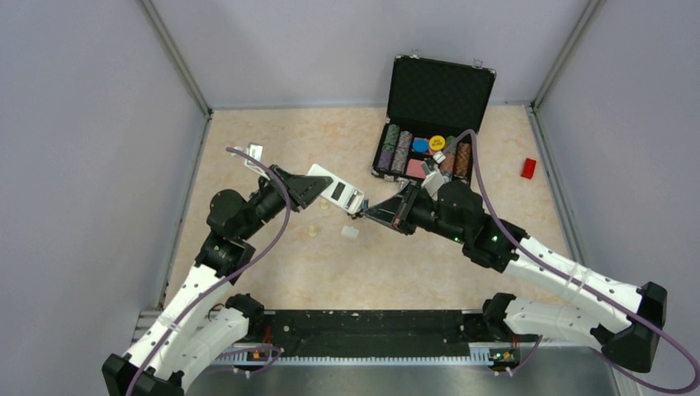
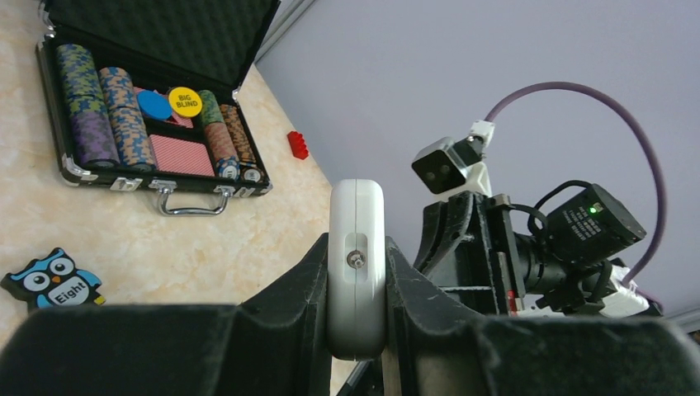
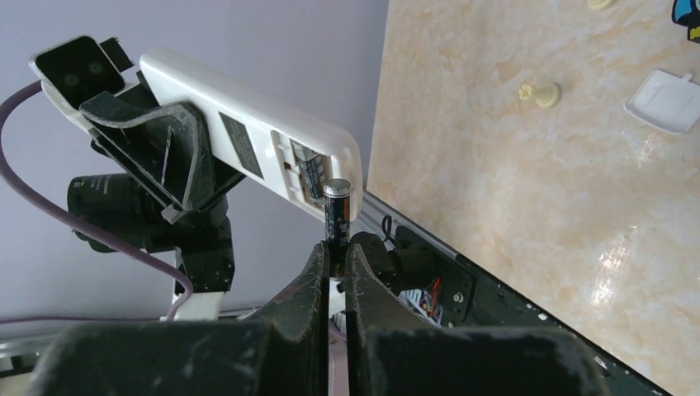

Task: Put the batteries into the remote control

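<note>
My left gripper (image 1: pixel 312 188) is shut on the remote control (image 1: pixel 338 191) and holds it above the table, white back up, dark bay showing. In the left wrist view the remote (image 2: pixel 357 239) stands end-on, clamped between both fingers of the left gripper (image 2: pixel 357 285). One of the batteries (image 3: pixel 311 175) lies in the open bay of the remote (image 3: pixel 248 132). My right gripper (image 3: pixel 337 247) is shut on the other battery (image 3: pixel 338 213), upright, its pale top right at the bay's end. From above, the right gripper (image 1: pixel 369 213) meets the remote's near end.
An open black case of poker chips (image 1: pixel 429 124) stands at the back right, with a small red block (image 1: pixel 528 167) right of it. A white battery cover (image 1: pixel 350 233) and a cream peg (image 1: pixel 313 230) lie under the arms. A blue owl toy (image 2: pixel 54 279) lies near the case.
</note>
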Robot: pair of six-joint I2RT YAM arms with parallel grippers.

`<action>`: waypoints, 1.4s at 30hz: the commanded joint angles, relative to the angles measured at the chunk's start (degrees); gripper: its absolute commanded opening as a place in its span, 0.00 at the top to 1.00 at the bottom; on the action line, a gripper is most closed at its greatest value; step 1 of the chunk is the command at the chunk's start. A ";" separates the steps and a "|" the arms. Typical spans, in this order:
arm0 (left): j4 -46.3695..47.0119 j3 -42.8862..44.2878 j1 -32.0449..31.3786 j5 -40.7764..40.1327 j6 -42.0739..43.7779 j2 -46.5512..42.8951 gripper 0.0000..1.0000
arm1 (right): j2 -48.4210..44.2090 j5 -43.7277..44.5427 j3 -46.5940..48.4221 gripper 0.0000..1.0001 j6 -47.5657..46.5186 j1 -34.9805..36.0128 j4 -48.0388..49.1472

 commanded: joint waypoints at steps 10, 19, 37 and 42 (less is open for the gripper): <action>5.76 -1.64 0.03 0.55 -1.82 -0.94 1.00 | 4.97 -0.93 2.93 1.00 4.86 0.01 7.86; 4.88 -1.51 0.02 -0.33 -2.67 -1.09 1.00 | 6.66 -0.77 3.17 1.00 8.86 0.05 4.62; 0.12 0.63 0.01 3.98 -8.45 2.75 1.00 | 9.16 -0.40 -0.33 0.94 23.60 -1.56 0.82; -0.95 1.23 0.02 6.02 -8.84 4.37 1.00 | 8.25 -0.98 -2.37 0.93 25.89 -1.85 0.62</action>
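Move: The remote's open battery compartment, already holding one battery, lies only about 2 cm ahead and 3 cm left of the right hand and 1 cm above it; that hand already grips the second battery. The left hand holds the remote higher up, with the compartment some 5 cm to its right, 2 cm back and 4 cm lower. On the table about 27 cm below the right hand, the battery cover is 4 cm ahead and 4 cm left, the owl block 10 cm ahead and 3 cm left. The second battery goes into the remote's compartment beside the first: the right hand carries it left and a little forward, about 2.5 cm in all, mostly early on. Then both hands sink together by 4 to 5 cm in total, the right fingers tipping down some 25 degrees to lay the battery in and easing their grip by a hair, while the left keeps hold of the remote and tips it about 13 degrees. ##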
